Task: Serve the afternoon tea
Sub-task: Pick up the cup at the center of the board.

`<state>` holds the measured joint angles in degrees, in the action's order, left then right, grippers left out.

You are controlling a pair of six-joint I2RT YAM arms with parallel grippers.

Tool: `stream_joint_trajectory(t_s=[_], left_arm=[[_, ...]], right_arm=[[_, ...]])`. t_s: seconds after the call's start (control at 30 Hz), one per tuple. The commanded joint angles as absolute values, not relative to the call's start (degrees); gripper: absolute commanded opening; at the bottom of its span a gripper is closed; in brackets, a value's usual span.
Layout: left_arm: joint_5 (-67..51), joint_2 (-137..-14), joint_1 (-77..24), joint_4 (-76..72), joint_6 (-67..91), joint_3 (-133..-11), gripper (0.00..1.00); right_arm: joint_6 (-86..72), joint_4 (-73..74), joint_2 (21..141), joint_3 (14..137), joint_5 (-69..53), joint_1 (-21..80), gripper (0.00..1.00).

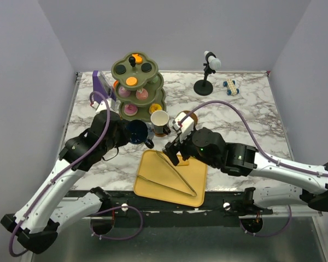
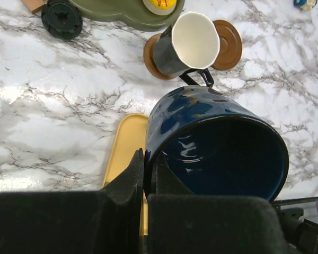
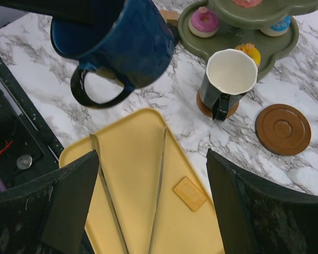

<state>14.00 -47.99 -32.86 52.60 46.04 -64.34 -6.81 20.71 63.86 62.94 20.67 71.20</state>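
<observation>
My left gripper (image 2: pixel 148 169) is shut on the rim of the dark-blue mug (image 2: pixel 217 137), one finger inside and one outside, and holds it tilted above the table's middle (image 1: pixel 138 132). The black cream-lined mug (image 3: pixel 229 79) stands on a brown coaster (image 2: pixel 152 59) by the olive-green three-tier stand (image 1: pixel 138 87), which carries doughnuts and cupcakes. A second coaster (image 3: pixel 283 129) lies bare to its right. My right gripper (image 3: pixel 153 206) hangs open over the yellow tray (image 1: pixel 172 177), with nothing between its fingers. Below it lie metal tongs (image 3: pixel 161 174) and a tan biscuit (image 3: pixel 190 193).
A purple wedge holder (image 1: pixel 102 84) sits at the back left. A black stand with a white ball top (image 1: pixel 208 73) and a small wheeled toy (image 1: pixel 230 86) are at the back right. A black round piece (image 2: pixel 62 18) lies beside the three-tier stand's base.
</observation>
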Motion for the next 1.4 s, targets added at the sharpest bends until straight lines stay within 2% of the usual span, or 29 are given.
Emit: stream_joint_trajectory(t_s=[0.0,0.2,0.5,0.8,1.17,1.37], left_arm=[[20.7,-51.3,-38.2,50.4,49.4,-69.5,0.00],[19.6,-56.1,-38.9,51.2,49.8,-74.5,0.00],[16.1,-67.8,-39.1,64.8,52.4,-90.7,0.00],[10.7,-71.4,-39.7,67.8,51.1,-93.5,0.00],[8.5,-69.6,-41.2,65.2,50.5,-91.2,0.00],[8.7,-68.4,-41.9,64.2,51.1,-90.1,0.00]], right_arm=[[-4.3,26.0,68.2,67.4,23.0,73.1,0.89],[-1.4,28.2,74.8,71.7,34.1,78.1,0.85],[2.2,29.4,79.6,76.7,40.1,78.7,0.77],[8.7,24.4,81.2,78.1,47.5,78.7,0.74],[7.1,23.5,83.6,80.8,42.1,76.9,0.66],[4.7,25.6,84.5,82.5,39.1,75.3,0.55]])
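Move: The left hand pinches the blue cup by its rim, and the right fingers it is being brought to are about 18 cm to that hand's right, 8 cm nearer the base and some 2 cm higher. From the open right hand, the cup handle is about 9 cm left, 4 cm ahead and 3 cm lower. The grey mug stands some 23 cm ahead of the right hand, 3 cm left and 23 cm below; the biscuit on the tray is roughly 10 cm ahead, 7 cm right and 27 cm down. Still pinching the blue cup's rim, the left hand carries the cup about 6 cm right towards the right gripper, also rising and edging forward, then sinks and draws back part-way to finish some 3 cm up with the fingers tipped further down. The right hand first goes left and slightly down, then mainly forward and back up, twisting some 25 degrees with its left side dropping and its fingertips tilting up, so that its fingers come around the cup handle, narrowing from nearly full opening to a little over half without closing on it. ##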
